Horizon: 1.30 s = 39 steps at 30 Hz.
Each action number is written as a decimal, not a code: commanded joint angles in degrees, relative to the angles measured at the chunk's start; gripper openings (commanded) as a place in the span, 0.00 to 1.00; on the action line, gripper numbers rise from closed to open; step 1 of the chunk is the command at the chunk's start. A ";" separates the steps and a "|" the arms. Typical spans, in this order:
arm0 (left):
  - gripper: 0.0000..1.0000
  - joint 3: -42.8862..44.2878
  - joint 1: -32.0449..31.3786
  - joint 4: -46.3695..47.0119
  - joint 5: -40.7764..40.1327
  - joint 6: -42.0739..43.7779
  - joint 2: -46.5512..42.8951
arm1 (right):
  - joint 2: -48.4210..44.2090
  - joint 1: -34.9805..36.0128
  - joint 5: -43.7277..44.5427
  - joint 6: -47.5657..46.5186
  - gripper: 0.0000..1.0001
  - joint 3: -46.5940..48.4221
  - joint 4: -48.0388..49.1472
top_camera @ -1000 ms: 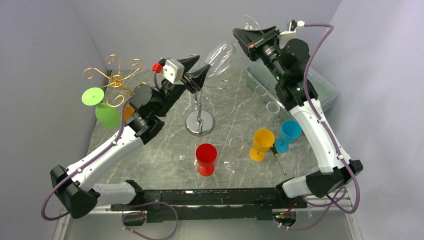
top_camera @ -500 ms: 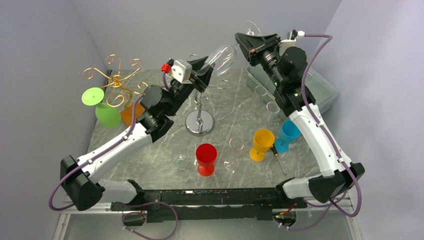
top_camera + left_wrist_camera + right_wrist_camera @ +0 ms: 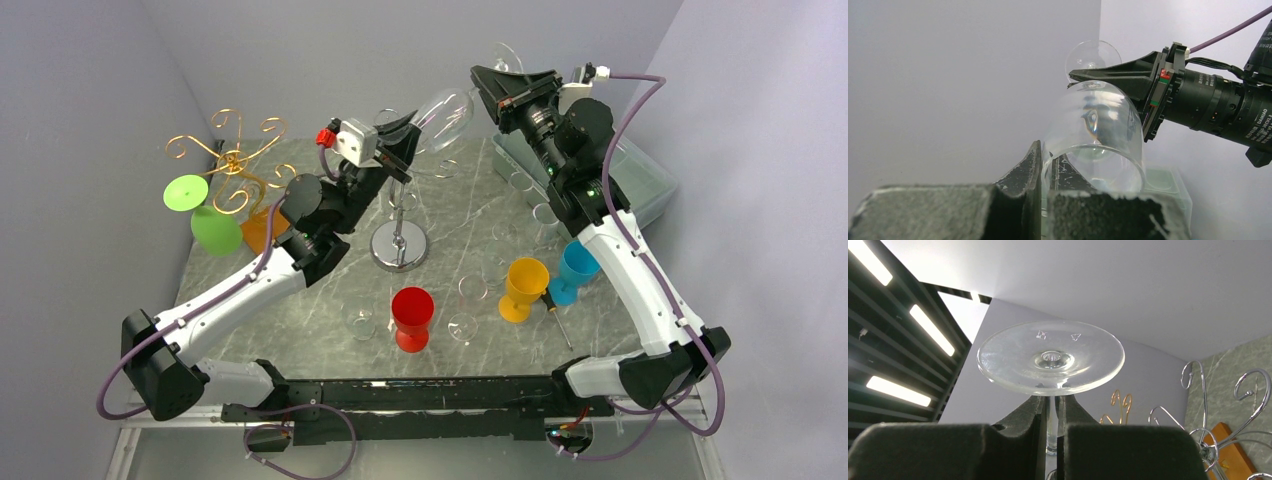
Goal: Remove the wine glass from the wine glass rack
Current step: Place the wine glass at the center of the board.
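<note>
A clear wine glass (image 3: 445,112) hangs in the air, tilted, above the silver wine glass rack (image 3: 398,246). My right gripper (image 3: 490,85) is shut on its stem just under the foot (image 3: 1050,357), with the stem showing between the pads of the gripper (image 3: 1052,405). My left gripper (image 3: 408,135) has come in from the left and is shut on the rim of the bowl (image 3: 1098,130), one finger (image 3: 1030,165) outside the glass wall and the other inside.
A gold rack (image 3: 232,155) at the far left holds a hanging green glass (image 3: 205,215). Red (image 3: 412,318), yellow (image 3: 523,288) and blue (image 3: 578,268) cups, a screwdriver (image 3: 556,318) and small clear glasses (image 3: 359,318) stand on the marble table. A clear bin (image 3: 640,175) sits at the back right.
My left arm moved slightly to the right, and its open jaws shut on the bowl's rim. The right arm shifted the glass slightly and kept its hold on the stem.
</note>
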 commanded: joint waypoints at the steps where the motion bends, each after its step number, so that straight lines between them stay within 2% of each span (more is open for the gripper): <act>1: 0.00 1.85 -0.42 2.19 -1.84 -1.26 -1.13 | -1.26 0.71 -0.64 1.22 0.00 0.40 4.79; 2: 0.00 1.77 -0.43 2.21 -2.13 -2.48 -1.31 | -1.32 0.76 -0.63 1.16 0.00 0.18 4.94; 10: 0.00 2.86 -0.43 -0.19 -3.58 -5.26 -3.09 | -2.29 0.79 -0.70 -0.60 0.38 -1.44 5.74; 16: 0.00 4.29 -0.37 -2.65 -5.42 -6.55 -5.19 | -3.10 0.76 -0.74 -2.17 0.60 -2.90 5.61; 22: 0.00 7.34 -0.43 -8.15 -6.21 -6.80 -7.09 | -4.16 0.89 -0.94 -5.11 0.74 -4.41 3.68; 26: 0.00 9.60 -0.43 -13.99 -7.11 -7.29 -8.87 | -5.74 0.86 -0.50 -7.92 0.80 -6.68 2.07; 35: 0.00 16.19 -0.43 -37.10 -11.07 -9.90 -15.95 | -11.99 0.84 1.31 -16.03 0.96 -11.09 -3.20; 39: 0.00 21.19 -0.43 -48.52 -10.57 -11.76 -17.64 | -15.20 0.82 3.23 -20.14 1.00 -11.74 -6.90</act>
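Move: Just ahead of the left hand, its fingers already shut on the rim, lies the wine glass, its middle about 4 cm forward, 5 to the right and 2 up. From the right hand, still pinching the stem, that middle is about 3 cm back, 4 left and 1 down. Below the left hand, the chrome rack is about 2 cm ahead, 4 left and 32 down, and the red goblet about 18 back, 1 left and 42 down. Opening wide, the right fingers let go of the stem, and the hand backs off down and back, some 6 cm in all, rolling its left side down about 15 degrees. The left hand keeps its pinch on the rim; after a slight dip it takes the glass away from the right hand, about 9 cm left and some 6 each back and up, speeding up, fingers tipping down about 15 degrees. ##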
